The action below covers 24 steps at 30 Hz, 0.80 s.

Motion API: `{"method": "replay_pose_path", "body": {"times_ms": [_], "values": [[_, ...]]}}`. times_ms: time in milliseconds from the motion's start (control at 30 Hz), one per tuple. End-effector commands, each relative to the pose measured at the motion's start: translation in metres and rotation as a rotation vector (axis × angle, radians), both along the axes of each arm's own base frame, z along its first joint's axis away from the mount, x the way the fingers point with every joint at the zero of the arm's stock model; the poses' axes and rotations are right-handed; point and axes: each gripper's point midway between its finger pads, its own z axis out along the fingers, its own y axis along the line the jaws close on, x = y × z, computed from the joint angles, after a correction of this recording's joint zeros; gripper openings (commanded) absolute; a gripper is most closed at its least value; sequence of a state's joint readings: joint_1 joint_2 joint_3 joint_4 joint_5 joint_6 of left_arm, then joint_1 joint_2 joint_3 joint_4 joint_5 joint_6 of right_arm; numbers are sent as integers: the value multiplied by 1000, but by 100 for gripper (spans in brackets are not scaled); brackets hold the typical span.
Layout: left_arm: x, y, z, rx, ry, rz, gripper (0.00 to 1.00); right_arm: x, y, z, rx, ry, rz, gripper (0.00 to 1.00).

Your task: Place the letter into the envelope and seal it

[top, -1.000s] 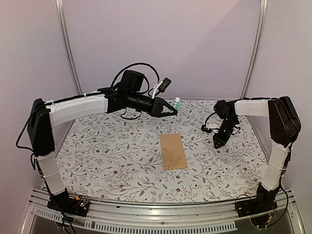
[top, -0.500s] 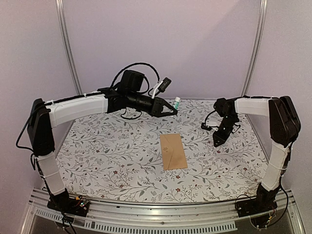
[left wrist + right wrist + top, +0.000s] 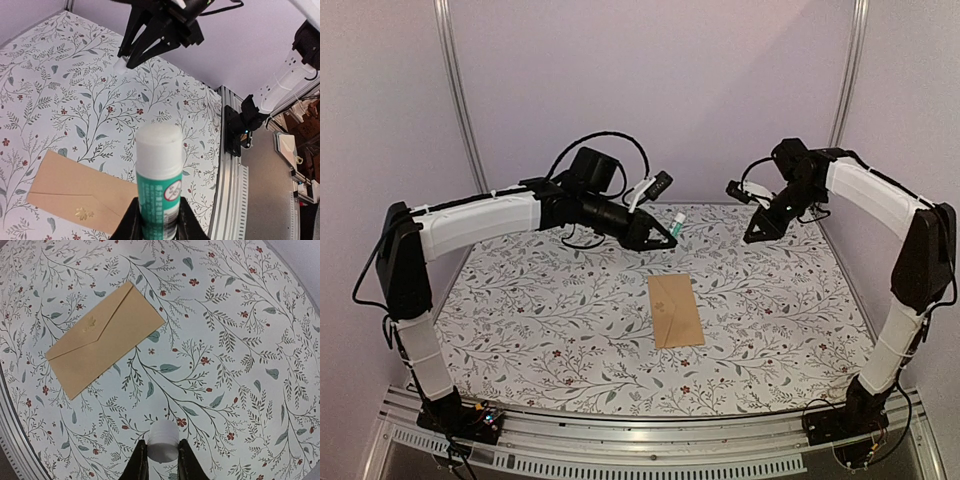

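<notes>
The tan envelope (image 3: 675, 310) lies flat on the floral tablecloth with its pointed flap down (image 3: 105, 345) (image 3: 65, 190). The letter is out of view. My left gripper (image 3: 669, 233) hangs above the table behind the envelope, shut on a green glue stick (image 3: 159, 170) whose white end points away from it (image 3: 677, 220). My right gripper (image 3: 751, 237) is held high at the back right, shut on a small white cap (image 3: 163, 441). From the left wrist the right gripper (image 3: 127, 59) shows with the cap (image 3: 121, 65) at its tip.
The floral tablecloth (image 3: 550, 320) covers the whole table. An aluminium rail (image 3: 650, 440) runs along the near edge by the arm bases. Pale walls and two metal posts (image 3: 458, 100) close the back.
My right arm has lifted from low over the right side of the table and swung up toward the back, still holding the cap. The left gripper with the glue stick has tilted slightly down.
</notes>
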<state>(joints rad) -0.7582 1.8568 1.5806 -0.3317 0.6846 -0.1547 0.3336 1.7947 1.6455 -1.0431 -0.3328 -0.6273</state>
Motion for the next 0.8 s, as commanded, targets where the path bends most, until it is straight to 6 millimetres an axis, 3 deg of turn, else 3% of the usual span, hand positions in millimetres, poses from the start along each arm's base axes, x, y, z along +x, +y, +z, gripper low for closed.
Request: {"method": "replay_pose_path", "body": {"times_ms": [0,200,333,500,767], "values": [[-1,10,13,39,-114,-18,2,-23,32,58,208,-48,157,1],[-11,14,3,150,-257,-46,0,-61,58,118,448,-59,349,1],[-17,17,-3,207,-308,-58,0,-73,67,140,547,-26,399,1],[-27,11,-5,240,-364,-83,0,-83,76,146,627,65,430,1],[-35,-3,0,259,-456,-115,0,-100,95,136,651,184,471,0]]}}
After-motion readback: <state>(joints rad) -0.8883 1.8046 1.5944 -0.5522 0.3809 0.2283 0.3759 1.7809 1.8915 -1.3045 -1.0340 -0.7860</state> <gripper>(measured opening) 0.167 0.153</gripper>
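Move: The right hand, already holding the white cap about 16 cm above the table, has the glue stick it is bound for some 15 cm to its left, 6 cm back and 8 cm higher. The sealed-side-up envelope lies on the table about 14 cm left and 9 cm back of this hand. From the left hand, which grips the glue stick, that cap is roughly 16 cm right, 8 cm farther out and 7 cm lower; the envelope is almost straight beneath, around 23 cm down. The right hand lifts the cap some 14 cm while carrying it left and back about 8 cm each way towards the glue stick, its wrist swinging up so the fingers turn from pointing down to pointing more to the left, and it begins to sink a little at the end. To meet it, the left hand first sinks about 2 cm, then draws back some 3 cm, rolling the glue stick so its top leans back towards the bases and dipping its fingertips; both grips stay closed. ##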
